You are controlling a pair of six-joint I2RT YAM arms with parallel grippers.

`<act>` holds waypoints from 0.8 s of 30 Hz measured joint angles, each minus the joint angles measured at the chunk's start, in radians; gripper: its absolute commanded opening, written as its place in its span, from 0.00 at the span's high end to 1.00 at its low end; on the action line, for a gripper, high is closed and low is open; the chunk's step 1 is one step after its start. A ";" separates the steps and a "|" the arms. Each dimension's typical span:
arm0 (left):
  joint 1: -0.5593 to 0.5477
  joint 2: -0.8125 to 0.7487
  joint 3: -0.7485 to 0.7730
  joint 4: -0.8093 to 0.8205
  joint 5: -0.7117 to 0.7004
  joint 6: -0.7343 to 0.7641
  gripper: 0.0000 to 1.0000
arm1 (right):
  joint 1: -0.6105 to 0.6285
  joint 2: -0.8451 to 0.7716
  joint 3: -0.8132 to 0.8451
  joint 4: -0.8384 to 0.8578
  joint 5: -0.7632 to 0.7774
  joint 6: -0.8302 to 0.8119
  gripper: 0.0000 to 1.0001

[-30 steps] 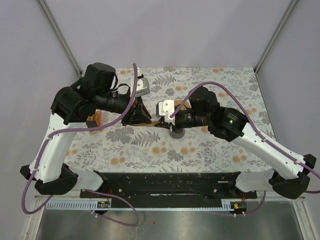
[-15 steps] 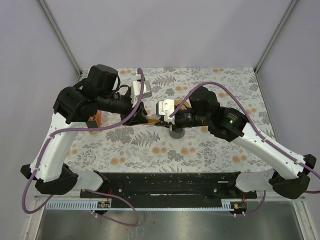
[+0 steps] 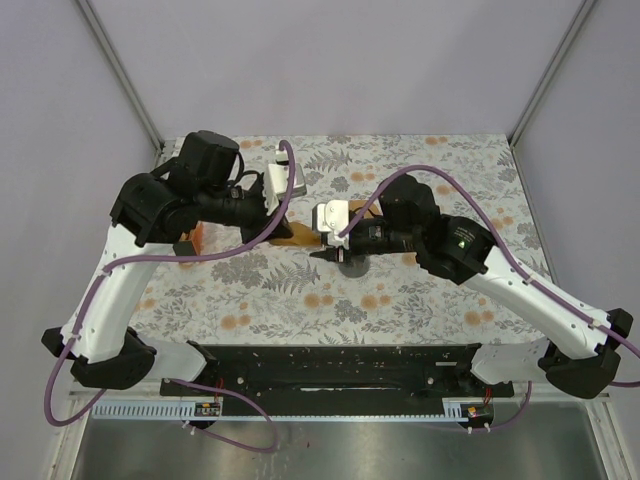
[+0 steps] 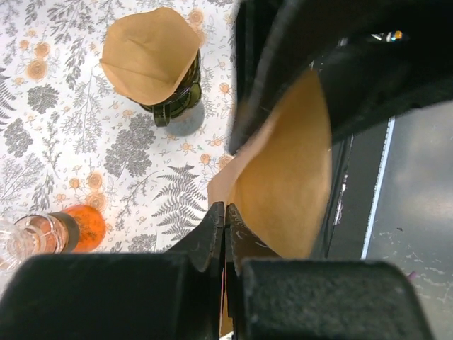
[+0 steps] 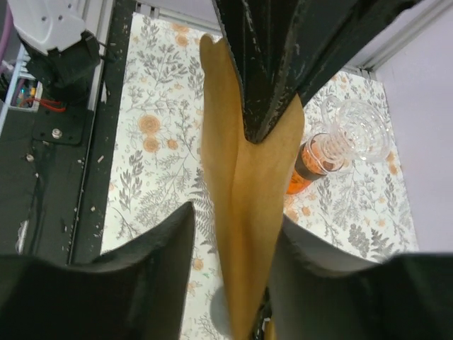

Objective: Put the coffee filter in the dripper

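A brown paper coffee filter (image 4: 283, 177) hangs above the table, and my left gripper (image 4: 225, 207) is shut on its lower edge. My right gripper (image 5: 235, 212) is open, its fingers standing on either side of that same filter (image 5: 244, 205) with a gap on the left. In the left wrist view the dark olive-green dripper (image 4: 177, 99) stands on its grey round base, with another brown filter (image 4: 148, 60) sitting in its mouth. From above, both grippers meet at the table's middle, the left gripper (image 3: 290, 228) beside the right gripper (image 3: 325, 250), and the dripper (image 3: 345, 258) is mostly hidden under the right one.
A clear glass flask with orange liquid (image 4: 74, 228) (image 3: 190, 240) stands on the floral tablecloth (image 3: 300, 300), left of the grippers. The table's black front rail (image 3: 320, 365) runs along the near edge. Purple cables loop over both arms.
My left gripper shut on the filter. My right gripper, shut on the filter a second ago, has opened around it.
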 measured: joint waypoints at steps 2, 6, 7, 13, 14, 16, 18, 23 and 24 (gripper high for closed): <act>0.000 -0.001 -0.001 0.004 -0.021 -0.005 1.00 | 0.000 -0.007 -0.015 0.019 0.021 -0.006 0.33; -0.001 -0.009 -0.021 0.027 -0.119 -0.019 1.00 | 0.000 -0.034 -0.040 0.044 0.071 -0.018 0.30; -0.001 -0.011 -0.027 0.040 -0.146 -0.024 1.00 | 0.001 -0.039 -0.039 0.055 0.085 -0.019 0.29; -0.001 -0.011 -0.064 0.102 -0.261 -0.049 1.00 | 0.049 -0.028 0.028 0.077 0.159 -0.091 0.28; -0.001 -0.011 -0.066 0.107 -0.270 -0.053 1.00 | 0.064 -0.020 0.039 0.075 0.161 -0.112 0.28; -0.001 -0.011 -0.066 0.115 -0.277 -0.057 1.00 | 0.091 0.006 0.062 0.071 0.161 -0.149 0.28; -0.001 -0.011 -0.066 0.118 -0.277 -0.060 1.00 | 0.105 0.036 0.077 0.069 0.162 -0.175 0.28; -0.001 -0.011 -0.064 0.114 -0.268 -0.061 1.00 | 0.110 0.124 0.104 0.047 0.197 -0.224 0.29; -0.001 -0.011 -0.064 0.113 -0.267 -0.061 1.00 | 0.110 0.130 0.105 0.045 0.200 -0.227 0.30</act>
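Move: Pinched in the left fingers, the loose filter has its middle about 4 cm to the right of the left hand; from the right hand, already opening around it, it lies about 4 cm left. The dripper, with a paper in it, stands some 8 cm ahead, 14 cm right and 22 cm below the left hand, and 8 cm ahead, 6 cm right and 21 cm below the right hand. The carafe is about 19 cm ahead, 10 cm left and 30 cm below the left hand. Opening wide, the right hand lets go of the filter and rises about 4 cm, then swings some 5 cm left and comes back down with its open fingers astride the filter, rolling about 15 degrees. Keeping its pinch, the left hand carries the filter about 5 cm forward, slightly left, turning some 15 degrees counter-clockwise, then holds still. ##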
